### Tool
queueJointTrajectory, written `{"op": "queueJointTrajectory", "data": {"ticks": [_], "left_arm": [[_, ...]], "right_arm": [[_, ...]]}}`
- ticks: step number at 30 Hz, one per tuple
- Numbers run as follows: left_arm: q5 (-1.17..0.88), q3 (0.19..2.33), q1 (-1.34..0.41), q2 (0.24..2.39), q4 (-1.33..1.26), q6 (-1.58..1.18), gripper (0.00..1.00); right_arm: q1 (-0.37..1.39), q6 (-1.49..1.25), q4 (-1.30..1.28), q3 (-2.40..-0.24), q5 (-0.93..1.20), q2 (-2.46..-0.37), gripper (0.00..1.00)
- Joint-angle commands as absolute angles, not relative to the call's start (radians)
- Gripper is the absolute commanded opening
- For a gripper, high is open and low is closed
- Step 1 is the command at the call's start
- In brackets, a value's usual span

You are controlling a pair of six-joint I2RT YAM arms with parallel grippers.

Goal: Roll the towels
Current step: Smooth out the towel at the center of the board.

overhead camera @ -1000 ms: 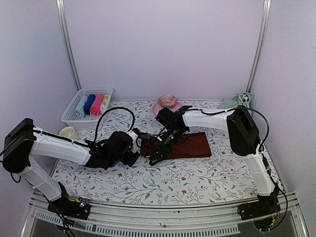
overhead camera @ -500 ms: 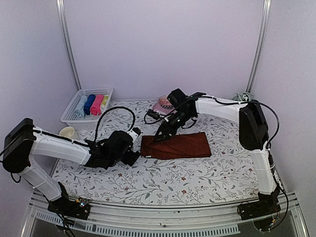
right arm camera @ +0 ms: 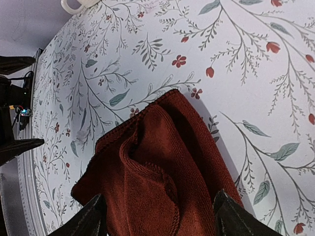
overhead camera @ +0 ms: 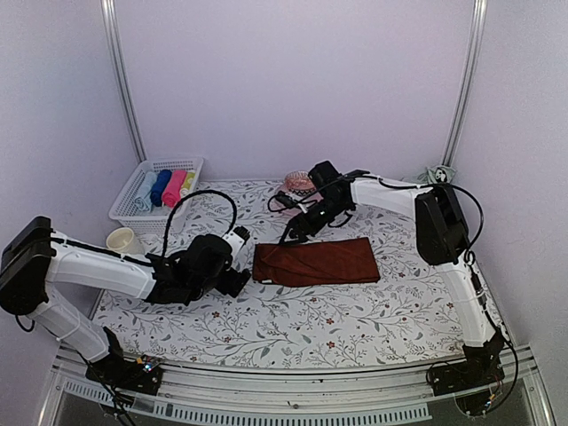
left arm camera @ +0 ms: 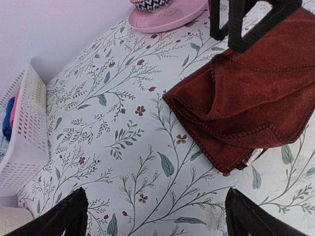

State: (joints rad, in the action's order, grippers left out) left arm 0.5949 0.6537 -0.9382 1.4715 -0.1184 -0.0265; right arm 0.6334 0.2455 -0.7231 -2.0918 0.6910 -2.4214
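Note:
The dark red-brown towel [overhead camera: 315, 262] lies folded flat mid-table, its left end rumpled into a loose fold [right arm camera: 152, 182]. My right gripper [overhead camera: 297, 232] hovers open above that end's far edge, with cloth showing below its fingers [right arm camera: 231, 219] and nothing gripped. My left gripper [overhead camera: 240, 271] sits low just left of the towel, wide open over bare table cover. In its wrist view the towel [left arm camera: 246, 98] lies ahead to the right, and the right gripper's fingers [left arm camera: 251, 22] hang over it. The pale green towel [overhead camera: 432, 171] lies bunched at the back right corner, partly behind the right arm.
A white basket [overhead camera: 129, 209] with several rolled towels stands at the back left. A pink plate [overhead camera: 286, 197] carrying a bowl sits behind the red towel. A cream cup [overhead camera: 120, 238] stands near the left edge. The floral table cover [overhead camera: 293, 324] spans the table.
My right gripper drew back over the red towel's left end toward the far edge and opened wider. The left arm barely moved.

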Motion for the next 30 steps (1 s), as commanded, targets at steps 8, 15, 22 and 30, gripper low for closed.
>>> {"op": "queueJointTrajectory", "data": {"ticks": [8,15,22,30], "left_arm": [[0.594,0.64,-0.933,1.465,-0.151,-0.018,0.97],[0.595,0.648,-0.932,1.484,-0.144,-0.016,0.97],[0.594,0.651,-0.931,1.486,-0.141,-0.016,0.97],[0.59,0.65,-0.931,1.486,-0.14,-0.017,0.97]], "right_arm": [[0.656,0.24,-0.72,-2.132,0.805,-2.492,0.66],[0.67,0.262,-0.734,-2.123,0.819,-2.485,0.51],[0.68,0.264,-0.742,-2.113,0.774,-2.487,0.36],[0.704,0.262,-0.717,-2.11,0.605,-2.484,0.34]]}}
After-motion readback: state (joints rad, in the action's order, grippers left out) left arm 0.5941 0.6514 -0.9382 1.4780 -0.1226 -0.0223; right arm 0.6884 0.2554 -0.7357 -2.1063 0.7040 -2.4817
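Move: The raised fold near the left end of the towel lies about 4 cm back from my right hand, 3 cm to its left and 4 cm below. Beyond this hand stands the pink plate, some 11 cm ahead and 2 cm to the right, with the bowl on it about 13 cm ahead and 2 cm right. From my left hand the same fold is roughly 8 cm ahead, 10 cm to the right and 6 cm lower. I lower my right hand about 3 cm at the towel's far edge, then draw it back some 3 cm and 2 cm left, low over the cloth, towards the raised fold. On the way I narrow the fingers from three-quarters open to about a third, so the tips straddle the ridge and come onto the cloth. The wrist barely turns. ##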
